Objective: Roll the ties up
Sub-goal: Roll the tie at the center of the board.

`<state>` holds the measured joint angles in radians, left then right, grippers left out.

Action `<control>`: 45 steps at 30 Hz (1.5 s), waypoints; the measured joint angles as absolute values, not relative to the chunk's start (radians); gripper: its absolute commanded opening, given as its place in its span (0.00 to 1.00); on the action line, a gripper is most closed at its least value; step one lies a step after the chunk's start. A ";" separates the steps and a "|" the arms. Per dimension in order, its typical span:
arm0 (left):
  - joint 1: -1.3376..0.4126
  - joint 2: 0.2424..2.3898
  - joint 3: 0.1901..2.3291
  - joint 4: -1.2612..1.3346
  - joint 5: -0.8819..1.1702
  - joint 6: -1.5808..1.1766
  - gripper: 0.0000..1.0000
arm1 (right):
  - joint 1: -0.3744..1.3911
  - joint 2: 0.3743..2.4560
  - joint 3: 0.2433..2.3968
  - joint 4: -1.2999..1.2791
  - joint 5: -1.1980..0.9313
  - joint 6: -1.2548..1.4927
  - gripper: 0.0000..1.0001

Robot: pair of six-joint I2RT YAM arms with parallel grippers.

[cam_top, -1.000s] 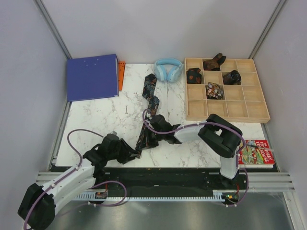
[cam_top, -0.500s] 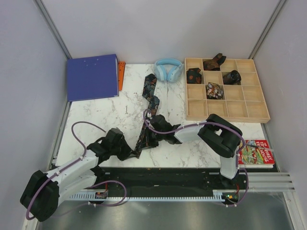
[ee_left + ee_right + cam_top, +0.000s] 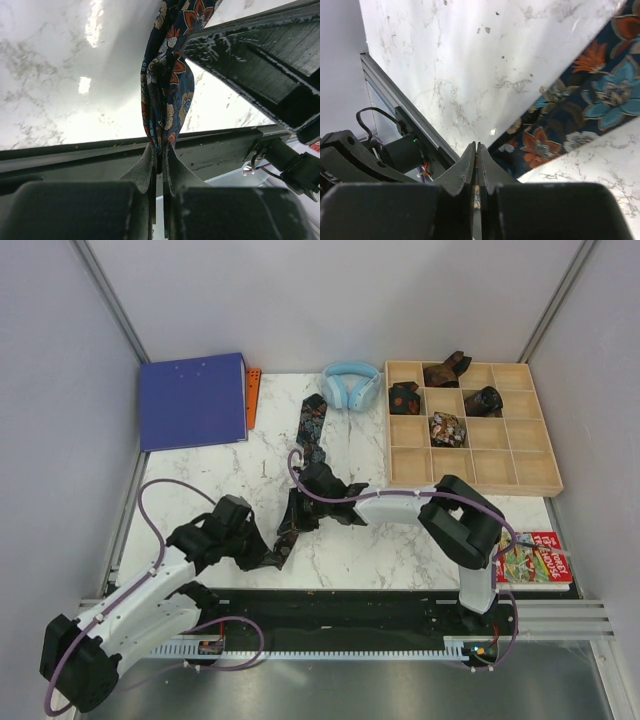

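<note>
A long navy floral tie (image 3: 313, 430) lies on the marble table (image 3: 220, 480), running from near the headphones toward the front edge. My left gripper (image 3: 273, 557) is shut on its near end; in the left wrist view the fabric (image 3: 165, 85) hangs straight out of the pinched jaws (image 3: 160, 150). My right gripper (image 3: 293, 517) is shut on the tie a little farther along; in the right wrist view the tie (image 3: 580, 115) lies just right of the closed jaws (image 3: 476, 147), with a sliver of cloth between them. Several rolled ties (image 3: 447, 428) sit in the wooden tray (image 3: 520, 472).
Light-blue headphones (image 3: 350, 385) lie at the back by the tie's far end. A blue binder (image 3: 192, 400) with an orange item (image 3: 253, 395) beside it is at the back left. A red booklet (image 3: 538, 560) lies at the front right. The black rail (image 3: 75, 155) runs along the front edge.
My right gripper has moved back and left, away from the front edge, drawing the tie's middle with it. My left arm has shifted slightly, and its gripper has closed on the near end.
</note>
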<state>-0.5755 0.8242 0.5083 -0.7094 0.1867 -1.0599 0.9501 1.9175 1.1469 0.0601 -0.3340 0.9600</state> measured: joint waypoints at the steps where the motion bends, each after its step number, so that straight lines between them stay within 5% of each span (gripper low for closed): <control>1: -0.571 0.819 0.510 -0.726 0.187 -1.056 0.02 | 0.951 1.917 1.147 0.053 -0.331 0.960 0.10; 30: -0.276 0.887 0.585 -0.888 0.317 -0.786 0.02 | 1.108 1.996 1.177 0.036 -0.261 0.984 0.09; 45: -0.238 1.190 0.695 -0.817 0.368 -0.708 0.02 | 1.047 1.993 1.148 0.011 -0.257 0.959 0.10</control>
<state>-0.2382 1.1904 0.6952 -0.8169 0.3683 -0.7082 1.0466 1.9930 1.1484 0.0109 -0.2573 0.9592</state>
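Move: My left hand already pinches the tie's near end, lifted some 6 cm off the board. The strip just beyond my grip lies about 3 cm ahead, 3 cm right and 5 cm below, or 3 cm back and 4 cm below my nearly shut right hand. From the left hand, the tie's kink is about 20 cm ahead and 9 cm right, the headphones 32 cm ahead and 15 cm right, and the blue box 29 cm ahead and 13 cm left. Keeping the tie's end pinched, I carry my left hand about 4 cm left, then nearly 4 cm forward, fingertips tilting some 10 degrees back towards my base. My right hand, fingers staying nearly shut, swings about 6 cm back while sinking and edging left, then eases a little forward, right and lower into the crook between the held end and the flat strip. ##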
